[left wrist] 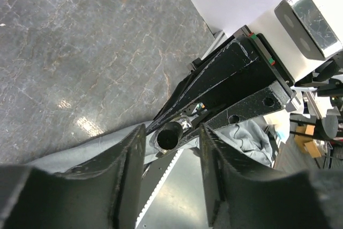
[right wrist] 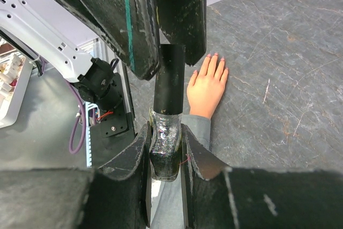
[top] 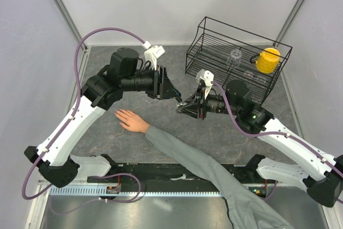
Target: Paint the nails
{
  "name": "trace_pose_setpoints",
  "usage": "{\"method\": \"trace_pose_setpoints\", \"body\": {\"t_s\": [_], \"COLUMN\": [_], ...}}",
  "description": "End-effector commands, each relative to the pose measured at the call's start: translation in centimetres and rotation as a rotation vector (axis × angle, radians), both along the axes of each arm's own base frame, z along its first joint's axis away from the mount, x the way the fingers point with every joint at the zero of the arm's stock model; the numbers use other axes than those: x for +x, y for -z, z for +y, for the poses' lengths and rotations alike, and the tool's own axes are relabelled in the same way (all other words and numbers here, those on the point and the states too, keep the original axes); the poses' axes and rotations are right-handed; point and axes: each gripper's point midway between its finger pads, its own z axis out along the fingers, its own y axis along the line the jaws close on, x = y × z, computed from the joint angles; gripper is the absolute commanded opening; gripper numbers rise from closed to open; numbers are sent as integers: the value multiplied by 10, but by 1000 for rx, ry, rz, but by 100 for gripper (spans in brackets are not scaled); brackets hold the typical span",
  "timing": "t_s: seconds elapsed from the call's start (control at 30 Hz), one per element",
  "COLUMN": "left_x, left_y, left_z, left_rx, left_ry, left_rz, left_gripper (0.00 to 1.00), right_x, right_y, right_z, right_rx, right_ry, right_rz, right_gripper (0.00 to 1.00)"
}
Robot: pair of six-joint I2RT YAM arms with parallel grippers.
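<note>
A bare hand (top: 130, 119) in a long grey sleeve (top: 198, 167) lies flat on the dark table, and its nails (right wrist: 216, 56) look pale pink in the right wrist view. My right gripper (right wrist: 165, 130) is shut on a small dark glittery bottle (right wrist: 166, 151), held in the air above the sleeve with its black cap (right wrist: 170, 79) pointing at the left gripper. My left gripper (left wrist: 172, 132) has its jaws either side of the cap's end (left wrist: 170, 135), with a narrow gap showing on each side. In the top view the two grippers (top: 174, 96) (top: 182, 109) meet right of the hand.
A black wire rack (top: 214, 36) stands at the back right, holding a yellow cup (top: 267, 60) and a clear glass (top: 235, 57). A metal rail (top: 80, 190) runs along the near edge between the arm bases. The sleeved forearm crosses the table from the lower right.
</note>
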Motion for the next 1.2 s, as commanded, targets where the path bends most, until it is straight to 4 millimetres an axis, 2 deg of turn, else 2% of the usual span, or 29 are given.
{"method": "trace_pose_setpoints", "body": {"t_s": [0.0,0.3,0.57,0.6,0.73,0.9,1.17], "left_x": [-3,-2,1,1,5,9,8], "left_y": [-10,-7,1,0,-10,-15,-18], "left_z": [-4,-3,0,0,7,13,12], "left_rx": [-20,-7,44,48,83,110,103], "left_ry": [50,41,34,34,1,-23,-17], "left_rz": [-31,-29,-12,-17,-85,-122,-124], "left_gripper": [47,37,19,12,2,2,2], "right_x": [1,1,7,8,9,8,8], "right_y": [-21,-19,-24,-23,-18,-14,-12], "right_z": [3,4,6,7,10,13,13], "right_rx": [53,50,64,62,52,46,42], "right_ry": [-18,-18,-1,1,-9,-29,-29], "right_rz": [-49,-45,-53,-47,-24,-15,-19], "right_gripper": [0,0,0,0,0,0,0]}}
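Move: Between the left hand's open fingertips sits the black polish cap, its middle about 2 cm below the hand point and otherwise level with it. Under the cap is the bottle in the right fingers, some 6 cm below the left hand point and 2 cm back. The doll hand lies about 17 cm to the left, 2 cm ahead and 33 cm below the left hand. From the right hand, the cap is about 4 cm up and 2 cm forward. Closing its fingers on the loose cap, the left hand sinks a little under 1 cm, pinches the cap, then draws it up some 1.5 cm and about 1 cm to the left and forward. Meanwhile the right hand keeps its grip on the bottle and lowers it about 1.5 cm, drifting 1 cm left and forward with the cap, so the two part mostly vertically. ##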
